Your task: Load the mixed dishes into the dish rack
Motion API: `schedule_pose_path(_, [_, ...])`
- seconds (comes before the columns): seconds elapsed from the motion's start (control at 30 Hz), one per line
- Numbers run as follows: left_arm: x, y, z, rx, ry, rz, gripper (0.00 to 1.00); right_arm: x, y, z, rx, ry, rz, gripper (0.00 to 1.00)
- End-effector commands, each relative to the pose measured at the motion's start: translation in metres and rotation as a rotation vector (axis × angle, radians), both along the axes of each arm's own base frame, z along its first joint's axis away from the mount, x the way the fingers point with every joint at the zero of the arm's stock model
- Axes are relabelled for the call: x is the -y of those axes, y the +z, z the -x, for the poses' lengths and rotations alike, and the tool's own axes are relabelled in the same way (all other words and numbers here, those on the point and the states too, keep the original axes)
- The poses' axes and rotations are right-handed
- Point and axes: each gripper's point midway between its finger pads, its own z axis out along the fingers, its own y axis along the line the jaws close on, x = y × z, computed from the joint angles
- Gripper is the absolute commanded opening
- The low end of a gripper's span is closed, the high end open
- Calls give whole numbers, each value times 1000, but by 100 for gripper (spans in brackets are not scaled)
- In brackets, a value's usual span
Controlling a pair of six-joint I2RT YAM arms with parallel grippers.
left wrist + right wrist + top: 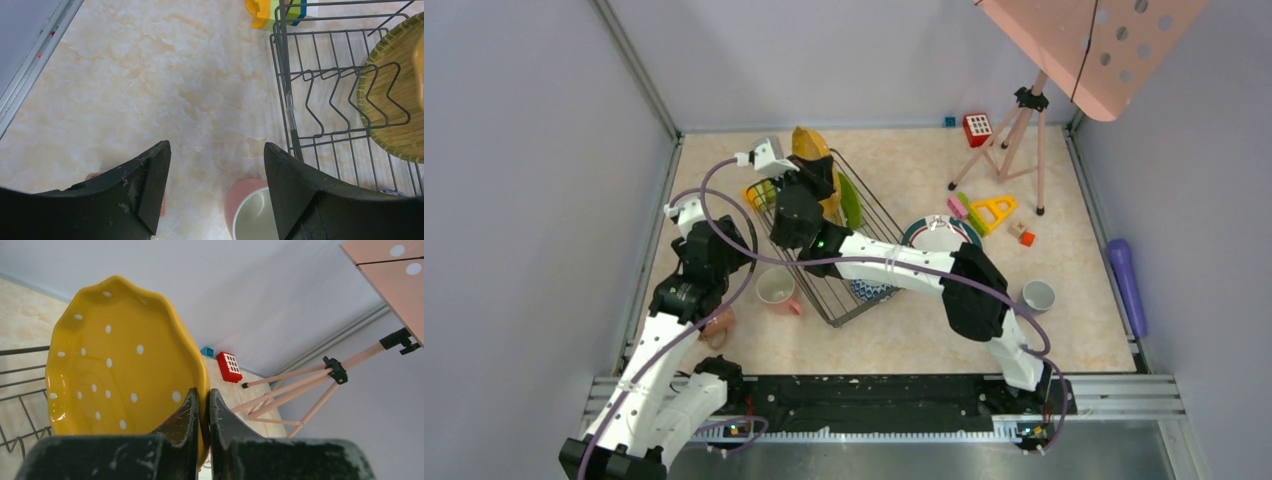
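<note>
My right gripper [812,176] [201,390] is shut on the rim of the yellow-orange dotted plate [809,143] [120,360], held upright over the far end of the dish rack [864,255] [325,100]. A lime green plate [851,200] [395,100] stands in the rack's slots, and a blue-white patterned bowl [871,290] lies at its near end. My left gripper [722,258] [216,150] hangs open over bare floor left of the rack, above a pink mug [776,288] [250,210]. A second pink mug [717,322] sits half hidden by the left arm. The white plate [939,232] and grey-blue mug [1038,295] rest right of the rack.
A pink stand on a tripod [1024,130] occupies the back right. Toy blocks [989,210] and a red block [977,128] lie near it. A purple cylinder [1126,285] rests along the right wall. Grey walls enclose the floor on three sides.
</note>
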Motion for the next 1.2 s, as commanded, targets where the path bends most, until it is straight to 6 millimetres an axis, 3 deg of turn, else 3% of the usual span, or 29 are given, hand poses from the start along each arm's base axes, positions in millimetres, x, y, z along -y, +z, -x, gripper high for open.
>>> schedule_pose_path(0.0, [-3,15,-4,50,20,8,74,10,37,11,91,-16,-140,0])
schedule_pose_path(0.73, [0,13,-5,41,4,9,74,-8,-35,6,67,87,46,0])
schedule_pose_path(0.93, [0,13,-5,40,1,10,73,-15,-43,5,49,111,48,0])
schedule_pose_path(1.03, [0,13,-5,39,-1,8,73,-18,-45,5,31,139,45,23])
schedule_pose_path(1.17, [1,12,-5,38,-2,10,73,-23,-48,5,1,166,42,36])
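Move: My right hand pinches the rim of the yellow plate above the rack. Its free slot lies almost straight below, some 25 cm down and about 1 cm to the right. Beside the slot, the woven-rim plate stands about 3 cm to my hand's right and the green plate about 6 cm right and 1 cm ahead. The blue-white bowl is some 17 cm back and 11 cm right. From my left hand, the slot is about 10 cm ahead, 21 cm right and 11 cm lower. I lower the yellow plate with my right hand about 7 cm, nearly straight down into the slot on the left of the woven-rim plate, with fingers still pointing forward and the hand rolling some 8 degrees, left side down. Near the bottom I ease about 2 cm back to the left, then open my fingers roughly a third of their range and let go of the rim. ##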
